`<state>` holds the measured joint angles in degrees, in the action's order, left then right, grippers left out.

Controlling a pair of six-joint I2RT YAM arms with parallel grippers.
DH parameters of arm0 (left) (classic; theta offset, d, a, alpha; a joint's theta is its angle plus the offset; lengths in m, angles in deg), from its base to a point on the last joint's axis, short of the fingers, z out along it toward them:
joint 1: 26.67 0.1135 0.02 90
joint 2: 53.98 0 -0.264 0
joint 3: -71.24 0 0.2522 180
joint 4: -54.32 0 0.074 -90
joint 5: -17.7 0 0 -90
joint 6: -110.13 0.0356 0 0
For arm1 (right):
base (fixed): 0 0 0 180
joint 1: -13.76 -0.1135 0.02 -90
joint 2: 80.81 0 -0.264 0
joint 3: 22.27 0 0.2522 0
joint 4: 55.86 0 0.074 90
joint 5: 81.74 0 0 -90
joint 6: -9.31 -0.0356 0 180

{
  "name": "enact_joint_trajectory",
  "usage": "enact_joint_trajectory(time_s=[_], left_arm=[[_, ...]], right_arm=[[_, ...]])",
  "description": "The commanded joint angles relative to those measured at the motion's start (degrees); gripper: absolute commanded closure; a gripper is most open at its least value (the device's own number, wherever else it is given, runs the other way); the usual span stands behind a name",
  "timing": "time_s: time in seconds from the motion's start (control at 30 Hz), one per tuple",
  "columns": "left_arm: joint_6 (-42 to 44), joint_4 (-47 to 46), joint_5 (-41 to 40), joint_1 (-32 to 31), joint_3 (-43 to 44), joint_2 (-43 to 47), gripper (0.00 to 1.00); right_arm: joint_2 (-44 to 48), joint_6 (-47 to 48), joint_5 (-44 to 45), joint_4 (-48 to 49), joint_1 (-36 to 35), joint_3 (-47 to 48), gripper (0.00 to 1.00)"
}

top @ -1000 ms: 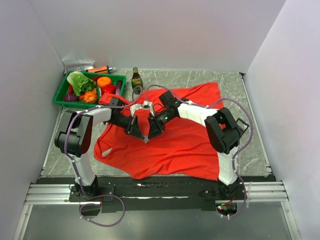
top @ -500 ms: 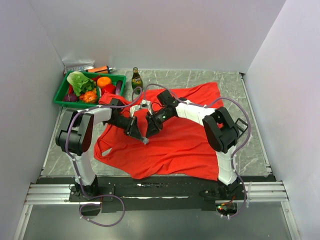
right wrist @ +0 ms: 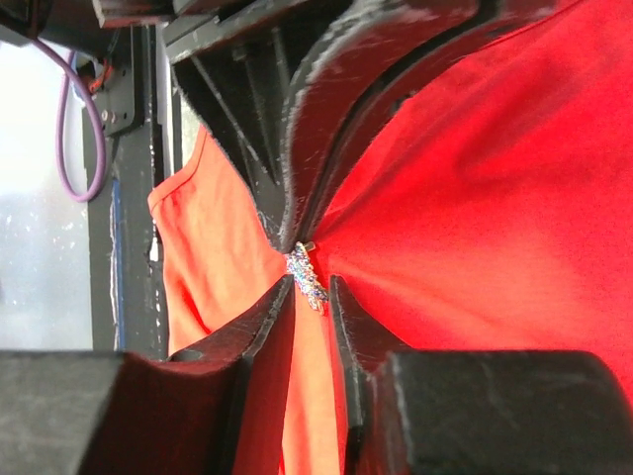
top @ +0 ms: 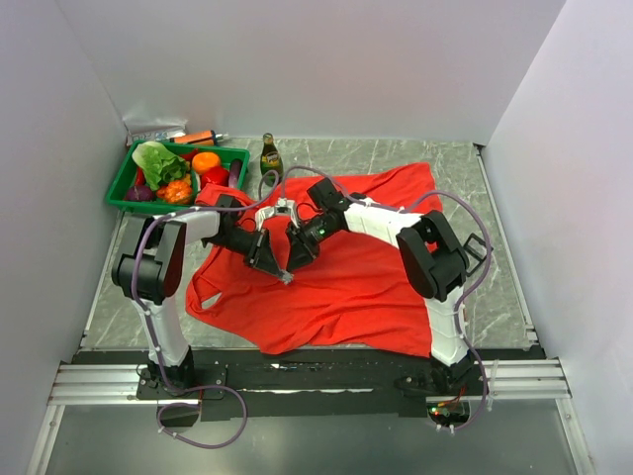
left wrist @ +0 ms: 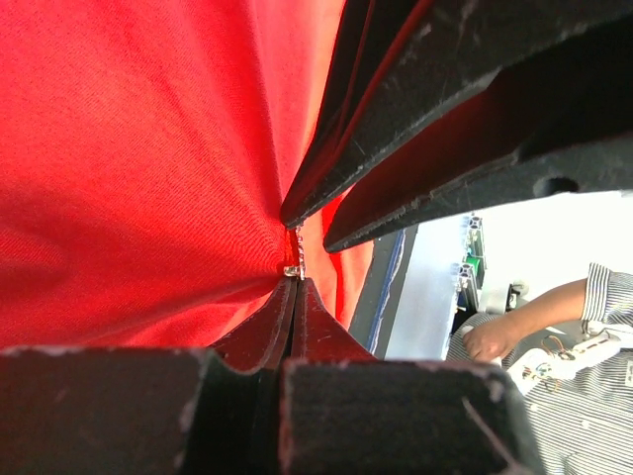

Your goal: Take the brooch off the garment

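Note:
The red garment (top: 346, 287) lies spread on the table, and both grippers meet over its left half. My left gripper (top: 281, 273) is shut, pinching a pucker of the garment (left wrist: 129, 168) right at a small metal bit of the brooch (left wrist: 294, 267). In the right wrist view the brooch (right wrist: 307, 277) is a tiny sparkly piece with a gold tip. It sits between the tips of my right gripper (right wrist: 312, 287), whose jaws stand a narrow gap apart around it. The left fingers (right wrist: 307, 148) come down onto it from above.
A green basket (top: 124, 193) of toy vegetables stands at the back left, with a dark bottle (top: 270, 155) beside it and an orange tube (top: 198, 137) behind. White walls close three sides. The black mounting rail (top: 297, 371) runs along the near edge.
The right gripper has crept a little left toward the left one and its jaws have narrowed around the brooch. The left gripper has stayed shut in place.

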<state>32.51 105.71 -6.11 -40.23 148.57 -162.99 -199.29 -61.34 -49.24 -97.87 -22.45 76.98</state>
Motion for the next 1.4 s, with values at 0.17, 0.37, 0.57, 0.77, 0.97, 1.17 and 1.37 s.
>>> enact_joint_trajectory(time_s=[0.17, 0.37, 0.57, 0.77, 0.97, 1.17, 1.37], left_arm=[[-0.1, -1.8, 3.8, 0.9, 2.3, -1.0, 0.99], [-0.7, -2.0, 4.1, 1.6, 2.6, -1.6, 0.99], [-1.7, -3.0, 3.8, 2.1, 2.5, -1.7, 0.99], [-8.3, -11.2, -4.4, 3.1, -0.5, 2.1, 0.80], [-11.2, -17.5, -15.8, 4.2, -7.4, 12.6, 0.59], [-12.0, -23.0, -26.5, 2.9, -14.2, 24.8, 0.39], [-3.3, -30.6, -45.1, -11.0, -20.8, 39.3, 0.46]], right_arm=[[-2.1, 2.8, -2.4, -3.4, -1.5, 4.2, 0.76], [-2.4, 3.0, -2.2, -3.7, -1.5, 4.6, 0.74], [-2.7, 3.6, -1.3, -4.4, -1.6, 4.6, 0.86], [-3.2, -3.6, -2.8, -6.2, -0.4, 6.5, 1.00], [-4.7, -7.1, -7.6, -15.8, 2.2, 11.8, 1.00], [-9.0, -13.3, -8.0, -17.6, 5.3, 15.9, 1.00], [-10.3, -23.3, -6.9, -13.6, 7.5, 13.6, 1.00]])
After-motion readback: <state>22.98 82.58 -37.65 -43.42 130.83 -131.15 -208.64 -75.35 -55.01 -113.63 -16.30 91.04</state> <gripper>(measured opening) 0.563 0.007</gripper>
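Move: The brooch is still pinched in the left fingertips, about 1 cm to that hand's right and 1 cm below it. From the right hand's half-open fingers it is roughly 1 cm back, 1 cm left and 1 cm down. The green bottle stands some 23 cm ahead and 2 cm left of the brooch. The white tag on the garment lies about 17 cm left of the brooch and 5 cm nearer. Right fingers pinch the brooch and pull about 3 cm forward; left fingers open, backing off left and up. ##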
